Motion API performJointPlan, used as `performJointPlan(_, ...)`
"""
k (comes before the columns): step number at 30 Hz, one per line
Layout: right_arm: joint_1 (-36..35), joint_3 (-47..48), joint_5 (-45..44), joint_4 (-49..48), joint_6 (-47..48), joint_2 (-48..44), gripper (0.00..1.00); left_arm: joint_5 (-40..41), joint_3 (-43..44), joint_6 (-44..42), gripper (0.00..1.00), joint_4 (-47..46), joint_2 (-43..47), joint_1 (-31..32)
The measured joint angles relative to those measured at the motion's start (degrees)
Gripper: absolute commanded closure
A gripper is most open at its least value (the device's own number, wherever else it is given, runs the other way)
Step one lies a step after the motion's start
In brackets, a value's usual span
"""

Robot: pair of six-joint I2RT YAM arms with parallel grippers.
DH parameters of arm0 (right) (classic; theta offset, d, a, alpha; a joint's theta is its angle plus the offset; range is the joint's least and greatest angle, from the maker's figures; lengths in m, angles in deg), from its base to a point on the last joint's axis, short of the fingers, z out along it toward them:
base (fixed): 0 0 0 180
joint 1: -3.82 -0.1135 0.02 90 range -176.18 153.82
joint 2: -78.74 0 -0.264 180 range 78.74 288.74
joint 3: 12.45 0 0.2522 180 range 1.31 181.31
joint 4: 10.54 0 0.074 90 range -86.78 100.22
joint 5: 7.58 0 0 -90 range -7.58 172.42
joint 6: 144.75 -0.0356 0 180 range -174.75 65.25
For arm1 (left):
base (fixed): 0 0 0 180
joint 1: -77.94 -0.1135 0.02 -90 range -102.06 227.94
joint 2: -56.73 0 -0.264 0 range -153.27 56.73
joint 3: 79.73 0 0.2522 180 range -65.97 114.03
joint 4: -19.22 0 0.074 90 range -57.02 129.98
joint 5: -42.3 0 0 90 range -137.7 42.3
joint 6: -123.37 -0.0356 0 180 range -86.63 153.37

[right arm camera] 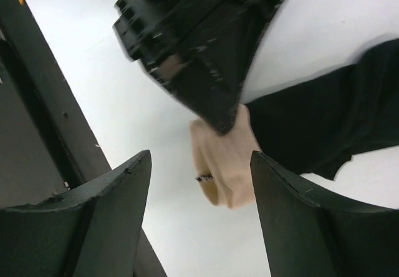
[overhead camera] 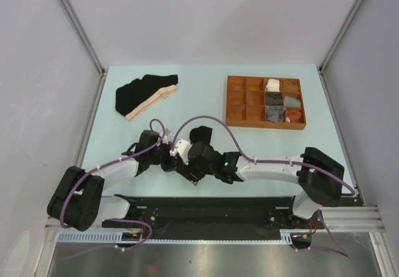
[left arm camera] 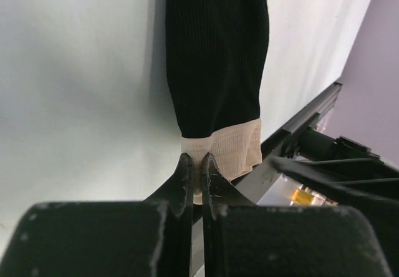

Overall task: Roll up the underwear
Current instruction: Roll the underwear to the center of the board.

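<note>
A folded black brief (left arm camera: 218, 52) with a beige waistband (left arm camera: 227, 149) lies on the pale table, and my left gripper (left arm camera: 194, 158) is shut on its beige end. In the right wrist view that beige end (right arm camera: 227, 158) sits between the spread fingers of my right gripper (right arm camera: 201, 155), which is open and apart from it; the left gripper's fingers (right arm camera: 199, 71) pinch it from above. From the top view both grippers meet near the table's front middle, left gripper (overhead camera: 168, 161) and right gripper (overhead camera: 187, 165), hiding the near part of the folded brief. Another black brief (overhead camera: 146, 93) lies flat at the back left.
A brown compartmented tray (overhead camera: 234, 111) stands at the back right with several rolled cloths in its right-hand compartments. The black rail (overhead camera: 212, 205) of the arm bases runs along the near edge, close to the grippers. Grey walls enclose the table on three sides.
</note>
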State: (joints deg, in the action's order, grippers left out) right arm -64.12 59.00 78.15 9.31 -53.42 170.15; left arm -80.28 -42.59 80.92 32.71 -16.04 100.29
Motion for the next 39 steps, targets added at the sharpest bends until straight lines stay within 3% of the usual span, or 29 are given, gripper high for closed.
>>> performJointPlan(9,-5.60,-1.07,-7.02,-5.49,3.74,6.34,0.31,-5.05,-0.35,2.03,1.00,-2.14,-0.87,-2.97)
performJointPlan(17,-9.75,-1.25,-21.20,-10.01,3.65,10.86,0.35,-6.16,-1.46,4.13,1.00,-3.67,-0.85,-4.17)
performJointPlan(25,-10.43,-1.55,-32.61,-12.39,2.29,14.03,0.68,-7.56,-2.23,5.18,1.00,-4.68,-0.68,-4.76)
performJointPlan(27,-10.49,-1.60,-33.53,-12.59,2.19,14.08,0.80,-7.72,-2.34,5.42,1.00,-4.81,-0.57,-5.01)
performJointPlan(29,-10.60,-1.66,-33.70,-12.92,2.40,14.08,0.98,-7.80,-2.34,5.46,1.00,-5.01,-0.48,-5.27)
performJointPlan(30,-10.60,-1.66,-33.66,-13.05,2.75,14.08,1.00,-7.85,-2.34,5.38,0.98,-5.01,-0.42,-5.38)
performJointPlan(31,-10.60,-1.70,-33.48,-13.14,3.04,14.08,1.00,-7.76,-2.34,5.27,0.86,-4.90,-0.35,-5.42)
performJointPlan(33,-10.51,-1.73,-32.24,-13.05,3.72,14.03,1.00,-7.45,-2.34,4.33,0.73,-3.96,-0.17,-5.51)
performJointPlan(35,-10.25,-1.75,-29.75,-12.28,4.13,13.90,1.00,-6.56,-2.34,3.04,0.46,-2.12,0.39,-5.51)
performJointPlan(37,-9.79,-1.81,-26.86,-10.27,4.46,13.33,1.00,-5.44,-2.16,1.11,0.28,-0.09,1.81,-5.55)
performJointPlan(39,-8.96,-1.81,-22.82,-6.99,4.61,12.00,1.00,-2.71,-1.36,-0.66,0.21,2.69,4.09,-5.62)
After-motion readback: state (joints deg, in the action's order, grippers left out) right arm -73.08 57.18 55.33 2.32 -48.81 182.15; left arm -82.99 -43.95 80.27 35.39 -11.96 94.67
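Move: My left fingers already pinch the left end of the underwear's beige waistband, its middle roughly 2 cm to their right at about their height. My open right hand hovers over it, with the waistband about 5 cm below and 2 cm ahead. From my right hand, the black body lies roughly 10 cm ahead, 5 cm to the right and 8 cm down, and my left fingertips are some 2 cm ahead, 3 cm left and 5 cm lower. I sink my right hand about 5 cm onto the waistband, easing a little back and left, then reaching some 3 cm forward as the wrist turns roughly 25 degrees to point the fingers more forward. I pinch the rolled waistband beside my left fingers, which hold nearly still until the right ones have shut, then open and slip a centimetre or two left, clear of it. Then I draw my right hand slightly back and down, keeping the pinch. ##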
